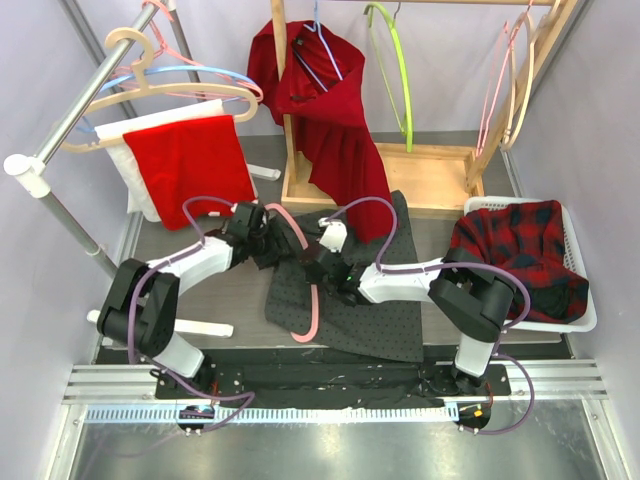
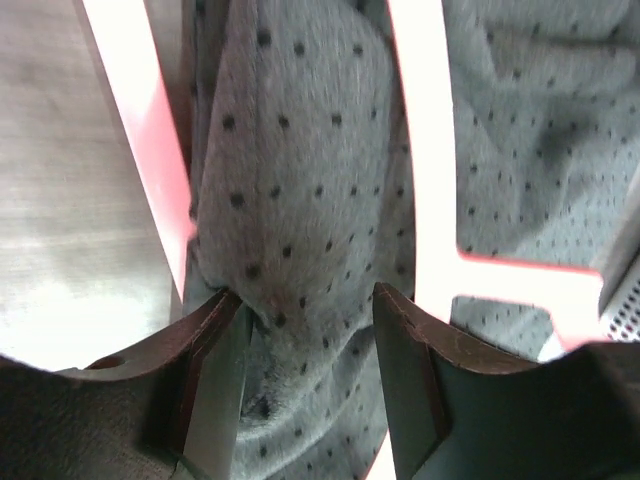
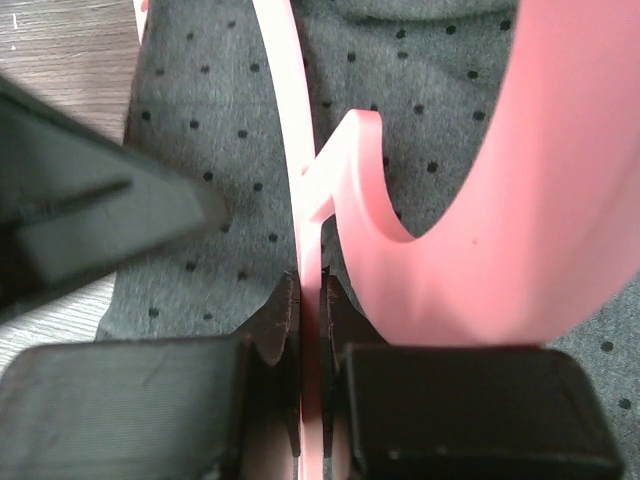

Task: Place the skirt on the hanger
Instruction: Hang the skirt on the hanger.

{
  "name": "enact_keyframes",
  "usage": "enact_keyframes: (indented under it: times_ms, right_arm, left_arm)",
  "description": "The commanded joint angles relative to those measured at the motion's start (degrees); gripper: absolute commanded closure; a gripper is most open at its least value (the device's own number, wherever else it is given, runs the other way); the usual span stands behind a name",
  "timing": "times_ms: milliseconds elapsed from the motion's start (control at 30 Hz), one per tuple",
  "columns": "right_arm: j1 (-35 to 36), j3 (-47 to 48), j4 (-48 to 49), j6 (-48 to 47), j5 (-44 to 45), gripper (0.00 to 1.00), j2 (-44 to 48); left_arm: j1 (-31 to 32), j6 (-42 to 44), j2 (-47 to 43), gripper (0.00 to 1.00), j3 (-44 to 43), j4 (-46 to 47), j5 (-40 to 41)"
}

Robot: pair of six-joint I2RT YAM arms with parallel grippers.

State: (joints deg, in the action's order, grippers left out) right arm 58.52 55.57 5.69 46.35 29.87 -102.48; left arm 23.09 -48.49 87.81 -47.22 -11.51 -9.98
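Observation:
The dark grey dotted skirt (image 1: 380,310) lies flat on the table in front of both arms. A pink hanger (image 1: 312,300) lies across its left part. My left gripper (image 1: 268,240) is at the skirt's upper left corner. In the left wrist view its open jaws (image 2: 300,295) are around a raised fold of skirt (image 2: 290,150) between two hanger bars (image 2: 425,150). My right gripper (image 1: 322,262) is just to the right of it. In the right wrist view it (image 3: 310,285) is shut on a thin bar of the hanger (image 3: 520,200), above the skirt (image 3: 200,120).
A white basket (image 1: 590,320) with a red plaid garment (image 1: 520,250) stands at the right. A wooden rack (image 1: 440,180) at the back holds a dark red garment (image 1: 330,120) and a green hanger (image 1: 395,70). A metal rail (image 1: 90,85) at the left carries hangers and a red cloth (image 1: 190,160).

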Motion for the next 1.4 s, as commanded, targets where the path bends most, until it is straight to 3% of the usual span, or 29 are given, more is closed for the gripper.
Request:
enact_keyframes:
  times_ms: [0, 333, 567, 867, 967, 1233, 1367]
  right_arm:
    - [-0.5, -2.2, -6.0, -0.5, 1.3, 0.99, 0.8]
    - [-0.5, -3.0, -4.4, 0.1, 1.2, 0.99, 1.2]
    - [-0.6, -2.9, -3.9, 0.1, 0.9, 0.99, 0.9]
    - [-0.5, -3.3, -3.8, 0.2, 0.7, 0.99, 0.6]
    - [-0.5, -3.4, -3.7, 0.3, 0.7, 0.99, 0.5]
    - [-0.5, -3.2, -3.8, 0.3, 1.2, 0.99, 0.1]
    - [-0.5, -3.3, -3.9, 0.4, 1.8, 0.99, 0.0]
  left_arm:
    - [-1.0, 2.3, 1.7, 0.46, -5.5, 1.7, 5.8]
    - [-2.0, 3.7, 10.6, 0.46, -12.5, -0.7, 9.6]
    - [-2.0, 5.2, 11.8, 0.47, -13.3, -3.4, 15.0]
    - [-2.0, 7.3, 15.2, 0.47, -15.0, -3.1, 13.9]
    - [-2.0, 7.6, 17.9, 0.53, -15.4, -2.6, 11.7]
    - [-1.9, 8.2, 19.2, 1.00, -13.8, -1.9, 8.3]
    - [-2.0, 9.9, 17.5, 1.00, -13.8, -2.0, 7.3]
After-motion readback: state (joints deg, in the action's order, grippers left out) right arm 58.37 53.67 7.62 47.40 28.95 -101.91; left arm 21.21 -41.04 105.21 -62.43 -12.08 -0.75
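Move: The skirt's far-left edge, bunched between the two pink arms of the hanger, lies about 8 cm ahead of my left hand, 2 cm left and 3 cm down. The hanger's far bend is some 15 cm ahead and 1 cm left of that hand. My right fingers hold the hanger about 10 cm right and 3 cm back from the left hand. From my right hand the skirt's edge is roughly 10 cm ahead, 11 cm left and slightly below. I carry my half-open left hand forward about 8 cm between the hanger's arms, along the bunched skirt to its far-left edge, at first rising slightly, then sinking to some 3 cm below the start as the hand rolls its left side up about 10 degrees. There I shut the fingers and pinch the grey cloth, while my right hand stays put, still gripping the hanger. ##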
